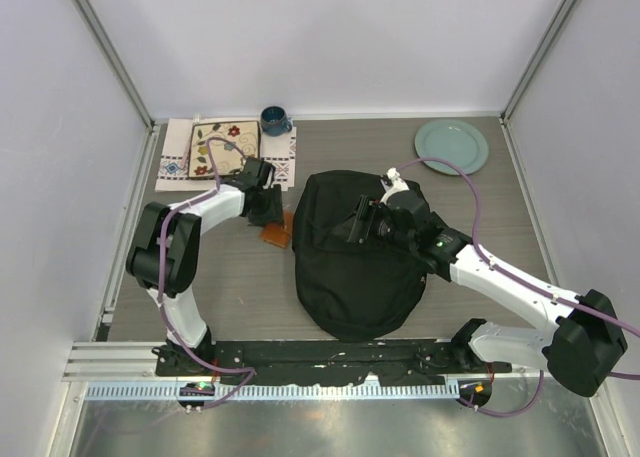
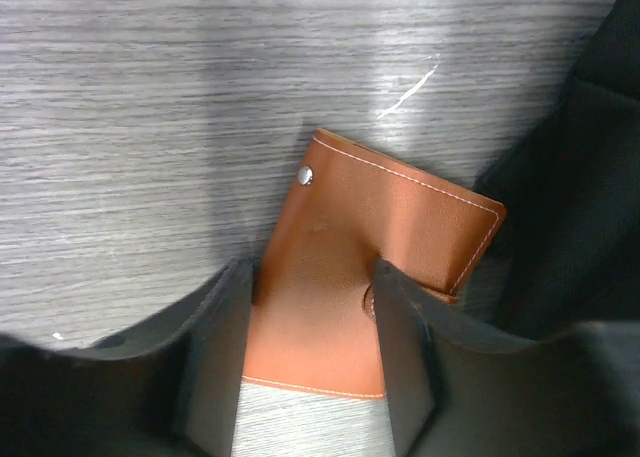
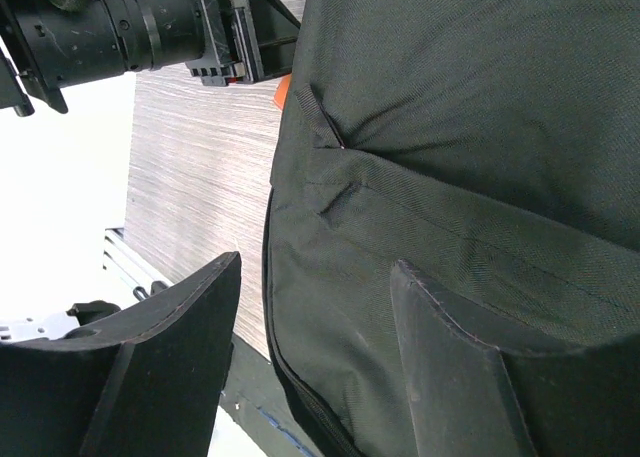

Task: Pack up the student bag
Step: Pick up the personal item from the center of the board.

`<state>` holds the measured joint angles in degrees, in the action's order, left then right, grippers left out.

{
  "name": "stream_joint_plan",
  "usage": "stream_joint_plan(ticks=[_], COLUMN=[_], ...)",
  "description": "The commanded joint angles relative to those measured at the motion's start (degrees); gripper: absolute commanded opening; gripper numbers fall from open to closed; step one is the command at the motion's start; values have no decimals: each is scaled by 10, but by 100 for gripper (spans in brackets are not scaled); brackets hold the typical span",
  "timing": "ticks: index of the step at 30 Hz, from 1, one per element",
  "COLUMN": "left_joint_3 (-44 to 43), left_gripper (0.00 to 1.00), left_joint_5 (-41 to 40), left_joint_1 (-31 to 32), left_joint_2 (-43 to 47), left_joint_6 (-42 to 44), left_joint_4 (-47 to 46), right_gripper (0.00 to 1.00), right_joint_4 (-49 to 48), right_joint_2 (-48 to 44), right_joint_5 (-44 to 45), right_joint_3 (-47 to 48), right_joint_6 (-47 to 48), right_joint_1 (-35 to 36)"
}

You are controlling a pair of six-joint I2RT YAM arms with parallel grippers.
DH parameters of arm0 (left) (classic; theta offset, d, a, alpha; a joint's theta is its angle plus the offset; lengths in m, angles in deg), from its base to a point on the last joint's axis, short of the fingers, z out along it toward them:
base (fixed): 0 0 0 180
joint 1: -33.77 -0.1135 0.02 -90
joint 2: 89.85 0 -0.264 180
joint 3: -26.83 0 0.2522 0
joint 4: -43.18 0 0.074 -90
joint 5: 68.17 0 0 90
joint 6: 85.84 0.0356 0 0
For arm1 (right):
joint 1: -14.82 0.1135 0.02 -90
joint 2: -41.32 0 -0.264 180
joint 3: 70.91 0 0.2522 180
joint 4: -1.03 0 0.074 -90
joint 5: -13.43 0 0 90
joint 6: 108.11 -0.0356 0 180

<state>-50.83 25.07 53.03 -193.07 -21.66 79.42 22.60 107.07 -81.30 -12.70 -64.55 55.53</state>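
Note:
The student bag (image 1: 355, 257) is a large black backpack lying flat mid-table, rounded end toward the arms. A tan leather wallet (image 2: 400, 217) with white stitching and a metal snap lies flat on the table just left of the bag (image 2: 590, 177). My left gripper (image 2: 312, 272) hangs open over the wallet's near half, one finger on each side, and the wallet (image 1: 277, 232) rests on the table. My right gripper (image 3: 318, 267) is open above the bag, with both fingers over the fabric. In the top view it (image 1: 365, 222) sits over the bag's upper part.
A floral-patterned board (image 1: 225, 142) lies on an embroidered cloth (image 1: 180, 162) at the back left, with a blue mug (image 1: 274, 120) beside it. A teal plate (image 1: 452, 145) sits at the back right. A black rail (image 1: 330, 355) runs along the near edge. White walls enclose the table.

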Motion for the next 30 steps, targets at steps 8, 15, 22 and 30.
stream_joint_plan(ticks=[8, 15, 22, 30], left_joint_3=[11, 12, -54, -102], left_gripper=[0, 0, 0, 0], left_joint_5=[-83, -100, -161, -88], left_joint_1=[51, 53, 52, 52], left_joint_2=[-80, -42, 112, 253], left_joint_6=[-1, 8, 19, -9], left_joint_4=[29, 43, 157, 208], right_gripper=[67, 66, 67, 67], right_joint_4=[-6, -3, -2, -58], right_joint_2=[-10, -8, -31, -62], right_joint_5=[25, 28, 34, -11], right_joint_3=[2, 6, 6, -15], right_joint_6=[4, 4, -3, -34], right_joint_1=[2, 2, 2, 2])
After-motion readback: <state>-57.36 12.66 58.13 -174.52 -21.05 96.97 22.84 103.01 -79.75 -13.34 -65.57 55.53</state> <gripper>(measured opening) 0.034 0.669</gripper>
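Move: The personal item, a brown leather wallet, lies flat right under the left hand's open fingers, its middle about 1 cm ahead, 2 cm to the right and 1 cm lower. From the left hand, the black bag's middle is some 20 cm right and 8 cm back, the floral case about 18 cm ahead and 12 cm left, and the mug about 25 cm straight ahead. From the right hand, held over the bag, the wallet lies some 17 cm left, about level fore and aft, and roughly 15 cm lower. The wallet is pinched by its left side as the left hand slides a little over 1 cm forward and right, low over the table, and shuts its fingers. The closed hand keeps hold and lifts, slowly and then fast, about 12 cm up, drawing back some 3–4 cm and a little left, away from the table and bag, the wrist tilting about 10 degrees so the fingertips swing outward. ##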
